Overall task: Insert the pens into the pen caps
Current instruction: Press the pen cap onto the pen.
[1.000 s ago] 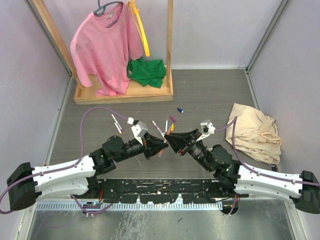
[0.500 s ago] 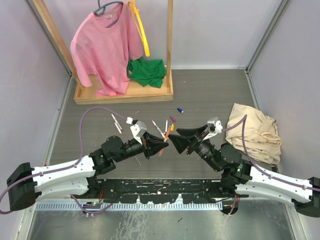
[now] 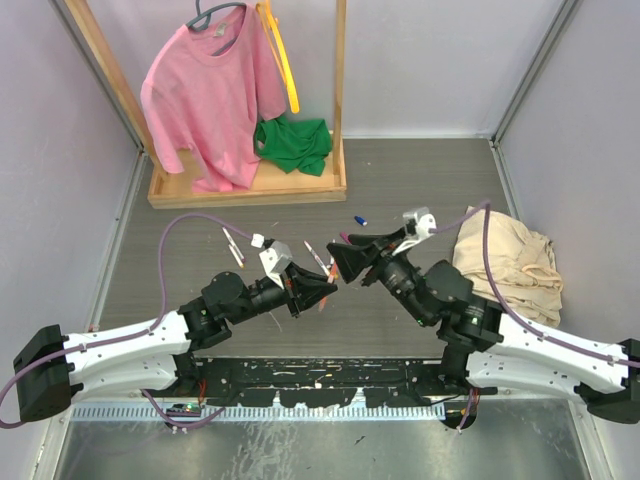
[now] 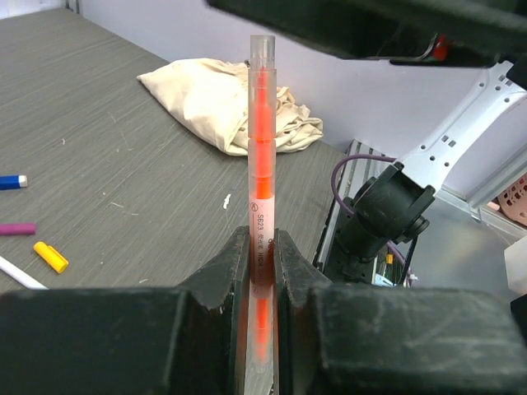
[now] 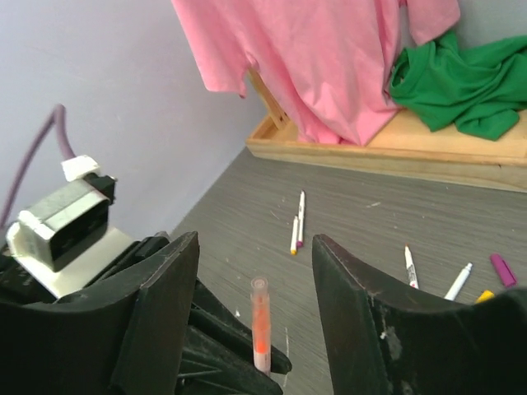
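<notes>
My left gripper (image 4: 262, 247) is shut on an orange pen (image 4: 262, 156) and holds it upright; the pen has a clear cap on its top end. In the top view the left gripper (image 3: 322, 290) sits at table centre. My right gripper (image 3: 340, 257) is open and empty, just beyond the pen. In the right wrist view the orange pen (image 5: 260, 325) stands below and between the spread right fingers (image 5: 165, 304). Loose pens (image 5: 297, 222) lie on the table, with a yellow cap (image 4: 51, 257), a magenta cap (image 4: 16, 229) and a blue cap (image 3: 359, 219).
A beige cloth (image 3: 510, 265) lies at the right. A wooden rack (image 3: 250, 185) at the back holds a pink shirt (image 3: 210, 90), a green cloth (image 3: 293, 143) and a yellow strap (image 3: 283, 60). Grey walls close in both sides.
My right gripper has pulled back from the left gripper's pen tip, then moved toward the far side with its jaws wide. The left gripper and the orange pen have stayed put.
</notes>
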You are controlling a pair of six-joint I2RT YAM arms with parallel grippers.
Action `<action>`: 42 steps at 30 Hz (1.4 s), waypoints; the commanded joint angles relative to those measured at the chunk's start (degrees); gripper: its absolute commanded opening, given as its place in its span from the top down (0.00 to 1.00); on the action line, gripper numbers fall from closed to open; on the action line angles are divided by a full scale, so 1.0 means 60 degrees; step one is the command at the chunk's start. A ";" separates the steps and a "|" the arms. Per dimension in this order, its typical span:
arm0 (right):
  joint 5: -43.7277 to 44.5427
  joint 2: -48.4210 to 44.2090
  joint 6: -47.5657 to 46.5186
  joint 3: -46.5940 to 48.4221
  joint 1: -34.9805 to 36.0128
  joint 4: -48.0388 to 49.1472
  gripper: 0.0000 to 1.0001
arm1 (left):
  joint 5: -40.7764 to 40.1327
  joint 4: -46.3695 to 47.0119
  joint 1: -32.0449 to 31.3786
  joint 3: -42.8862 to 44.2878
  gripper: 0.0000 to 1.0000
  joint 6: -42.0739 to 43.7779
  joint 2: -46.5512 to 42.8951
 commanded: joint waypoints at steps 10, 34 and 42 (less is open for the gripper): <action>-0.0297 0.0751 0.0385 0.0868 0.0000 -0.0911 0.55 | -0.0169 0.0744 -0.0029 0.0125 1.00 -0.0041 -0.0178; -0.0500 0.0965 0.1162 -0.1017 0.0025 -0.0103 1.00 | -0.1078 0.0102 -0.0008 0.0396 1.00 0.0223 -0.0296; 0.0215 0.1131 0.2097 -0.2466 0.0964 0.0627 1.00 | -0.1387 0.0467 0.0127 0.0187 1.00 0.0144 -0.0429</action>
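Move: My left hand already pinches the orange pen upright, its cap centred some 5 cm above those fingers and about 2 cm ahead, 1 cm right. From my open right hand the pen cap is about 4 cm below and 2 cm left, level fore and aft. Well beneath, on the table, the white marker lies roughly 12 cm ahead and 5 cm left of my right hand, the yellow cap 14 cm ahead and 2 cm right. I bring my right hand about 2 cm left and nearly 3 cm down, so the open fingers straddle the pen cap, then close them until they pinch its top end. Keeping that grip I press straight down some 6 cm, gathering speed; my left hand, still holding the pen, sinks about 5 cm with it, its fingers tipping down some 10 degrees. ##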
